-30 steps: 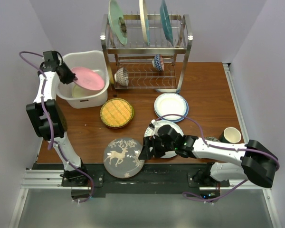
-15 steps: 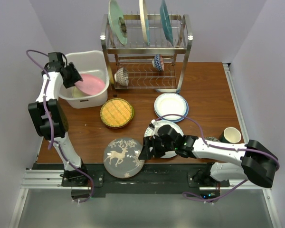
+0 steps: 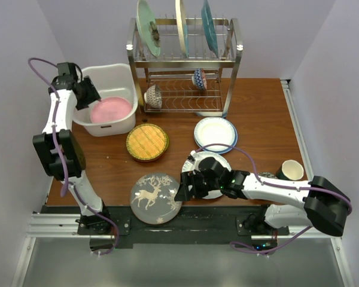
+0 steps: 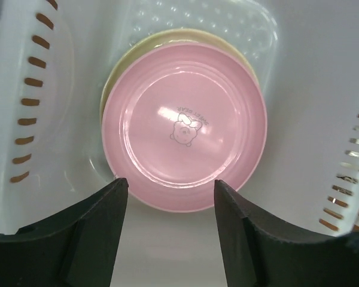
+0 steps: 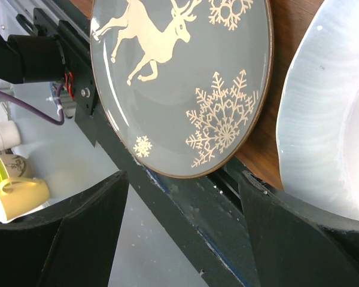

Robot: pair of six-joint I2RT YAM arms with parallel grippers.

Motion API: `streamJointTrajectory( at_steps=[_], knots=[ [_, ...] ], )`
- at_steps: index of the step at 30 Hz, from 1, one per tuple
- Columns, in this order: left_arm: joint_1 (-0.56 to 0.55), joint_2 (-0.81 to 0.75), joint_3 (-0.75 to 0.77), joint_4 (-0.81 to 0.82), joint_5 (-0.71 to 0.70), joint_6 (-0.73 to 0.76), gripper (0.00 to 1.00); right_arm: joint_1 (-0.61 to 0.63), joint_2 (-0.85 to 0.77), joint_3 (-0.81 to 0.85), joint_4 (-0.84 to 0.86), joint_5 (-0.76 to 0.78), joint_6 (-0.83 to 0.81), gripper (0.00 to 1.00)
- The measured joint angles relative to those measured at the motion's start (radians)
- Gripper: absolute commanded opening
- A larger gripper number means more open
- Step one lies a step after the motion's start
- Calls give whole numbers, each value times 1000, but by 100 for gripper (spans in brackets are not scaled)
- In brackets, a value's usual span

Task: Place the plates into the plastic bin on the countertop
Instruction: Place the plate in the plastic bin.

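Note:
A pink plate [image 3: 110,110] [image 4: 184,125] lies flat in the white plastic bin [image 3: 116,70], on top of a cream plate [image 4: 116,72]. My left gripper [image 3: 91,94] [image 4: 170,188] hangs open and empty over the bin's left side, its fingers apart from the pink plate. On the countertop [image 3: 257,119] lie a woven yellow plate [image 3: 147,142], a grey deer plate [image 3: 156,198] [image 5: 179,78], a white blue-rimmed plate [image 3: 215,133] and a white plate [image 3: 212,164] [image 5: 329,131]. My right gripper [image 3: 182,186] [image 5: 185,176] is open beside the deer plate's right edge, holding nothing.
A two-tier wire rack [image 3: 185,66] at the back holds three upright plates [image 3: 148,27] on top and two patterned bowls [image 3: 154,95] below. A cup [image 3: 291,170] stands near the right arm. The deer plate overhangs the table's front edge.
My left gripper opened and let go of the pink plate, which dropped from a tilt to lie flat in the bin. The right arm has not moved.

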State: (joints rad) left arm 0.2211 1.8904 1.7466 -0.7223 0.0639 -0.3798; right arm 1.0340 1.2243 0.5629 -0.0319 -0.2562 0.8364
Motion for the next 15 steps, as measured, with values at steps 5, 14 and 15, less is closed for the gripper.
streamJointTrajectory(
  at_steps=[5,14,15],
  knots=[
    [0,-117,7,-23,3,19,81,0,0,0,1,0,0,78],
    [-2,-407,-138,-21,106,24,86,0,-1,0,8,-15,2,78],
    [-3,-429,-165,-19,121,23,86,0,-1,0,10,-17,2,78]
  ],
)
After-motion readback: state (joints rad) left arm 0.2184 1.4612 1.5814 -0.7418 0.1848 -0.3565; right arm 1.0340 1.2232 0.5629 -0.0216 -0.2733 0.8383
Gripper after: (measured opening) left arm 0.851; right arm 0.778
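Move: The grey reindeer plate, next to be fetched, lies about 37 cm back and 22 cm to the right of the left hand, some 14 cm below it. The pink plate lies in the plastic bin about 6 cm ahead, 2 cm right and 11 cm below; the pie is roughly 8 cm back, 17 cm right and 12 cm below. From the right hand, the reindeer plate is about 10 cm left, 2 cm back and 4 cm below. The empty left hand lifts about 12 cm up and away from the pink plate already lying in the bin, at first almost straight up, then drawing back some 8 cm and drifting about 4 cm left as the climb levels off. On the way the fingers open wider from an already clear gap, and the wrist tips the fingertips up by about 15 degrees, so that they point farther forward and less steeply down. ##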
